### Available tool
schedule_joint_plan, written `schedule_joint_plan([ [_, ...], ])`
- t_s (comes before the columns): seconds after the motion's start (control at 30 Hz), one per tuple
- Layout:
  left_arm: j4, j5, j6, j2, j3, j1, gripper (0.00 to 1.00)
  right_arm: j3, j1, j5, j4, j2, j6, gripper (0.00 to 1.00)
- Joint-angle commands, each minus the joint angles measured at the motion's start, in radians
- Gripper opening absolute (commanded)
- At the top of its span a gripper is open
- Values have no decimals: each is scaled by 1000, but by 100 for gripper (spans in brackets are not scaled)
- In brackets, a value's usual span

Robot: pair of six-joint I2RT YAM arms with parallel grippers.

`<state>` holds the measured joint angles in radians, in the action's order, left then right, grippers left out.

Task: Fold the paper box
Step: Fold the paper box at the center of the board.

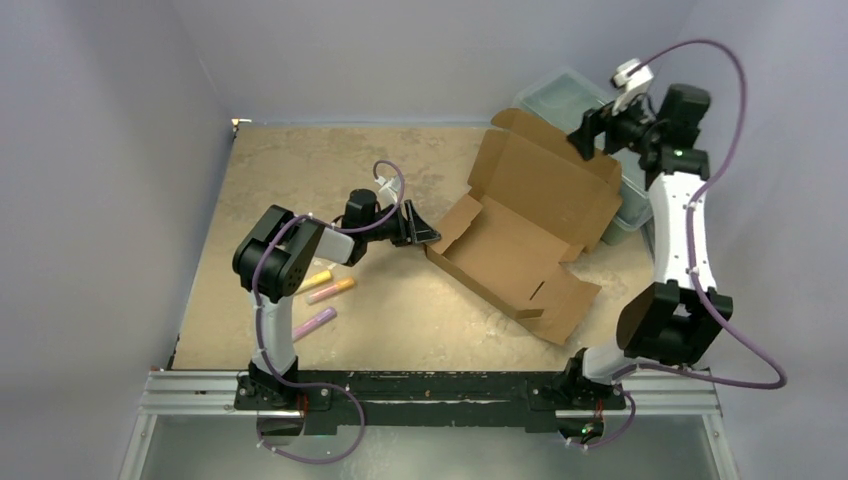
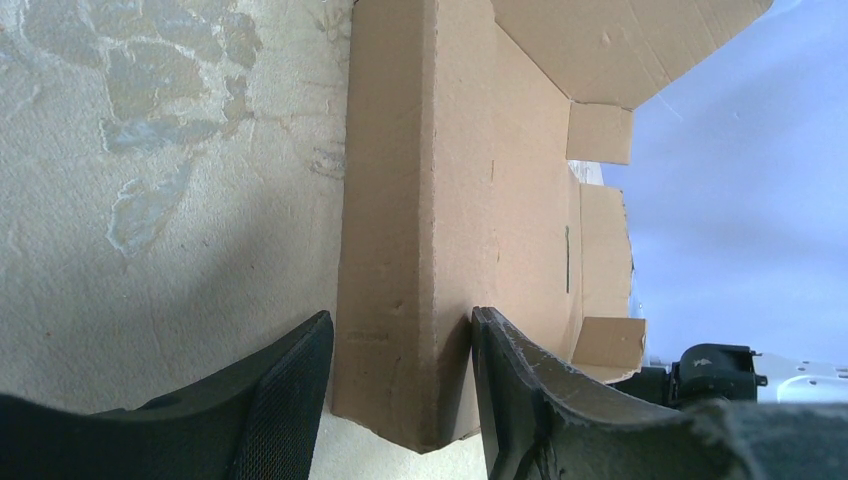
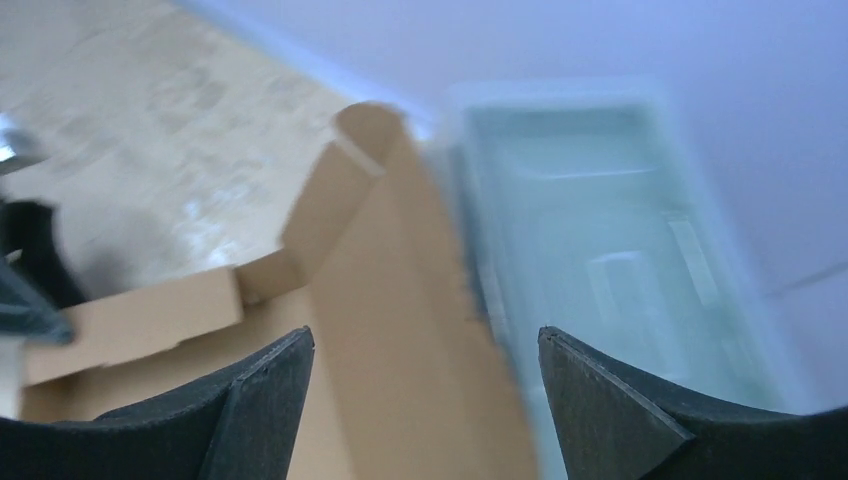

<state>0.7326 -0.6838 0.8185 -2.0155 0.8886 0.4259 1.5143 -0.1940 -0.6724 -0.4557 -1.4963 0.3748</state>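
Note:
The brown paper box (image 1: 510,245) lies half formed right of the table's middle, its lid (image 1: 545,180) standing up and leaning back toward a plastic bin. My left gripper (image 1: 420,232) is at the box's left end. In the left wrist view it (image 2: 400,318) is shut on the folded side wall (image 2: 400,250), one finger on each face. My right gripper (image 1: 588,135) hovers at the lid's top right edge. In the right wrist view it (image 3: 425,335) stands open, with the blurred lid edge (image 3: 400,300) between the fingers and touching neither.
A translucent grey-green plastic bin (image 1: 560,95) stands right behind the lid, also in the right wrist view (image 3: 590,230). Three markers lie near the left arm: yellow (image 1: 318,277), orange-pink (image 1: 330,291) and purple (image 1: 314,323). Walls close off the left and back.

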Motion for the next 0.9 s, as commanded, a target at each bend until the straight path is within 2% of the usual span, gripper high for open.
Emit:
schedule_joint_plan([
  [0.0, 2, 3, -20, 7, 15, 2, 51, 157, -100, -27, -50, -71, 18, 87],
  [0.2, 9, -6, -18, -1, 17, 1, 51, 386, -115, -54, -298, -245, 157, 86],
  [0.37, 22, -10, -13, -5, 12, 1, 51, 437, -116, -17, -322, -308, 154, 83],
  [0.53, 30, -12, -6, -8, 12, 1, 51, 542, -104, -10, -452, -410, 207, 72],
  [0.87, 74, -23, 29, -11, 2, 1, 52, 541, -84, -39, -532, -428, 284, 47],
])
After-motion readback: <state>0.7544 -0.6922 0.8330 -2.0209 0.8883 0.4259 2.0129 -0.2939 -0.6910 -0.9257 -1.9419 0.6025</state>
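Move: The right hand, nearly wide open, is going for the near-right part of the box's raised far flap. That spot lies about 4 cm ahead of it, 5 cm to its right and some 9 cm below. The green bin's middle is roughly 11 cm ahead, 9 cm right and 22 cm down. The box floor is about 11 cm back, 9 cm left and 27 cm down. From the left hand, the flap spot is about 12 cm ahead, 32 cm right and 16 cm higher. The right fingers come down astride the far flap's upper edge, beside the green bin, though whether they touch it can't be made out. The hand first swings about 7 cm right and 5 cm forward, rising slightly, then sinks some 10 cm. Its fingers tip down about 20 degrees and close from nearly wide to about half. The left hand stays put, its parted fingers still astride the box's near wall at the left corner. ##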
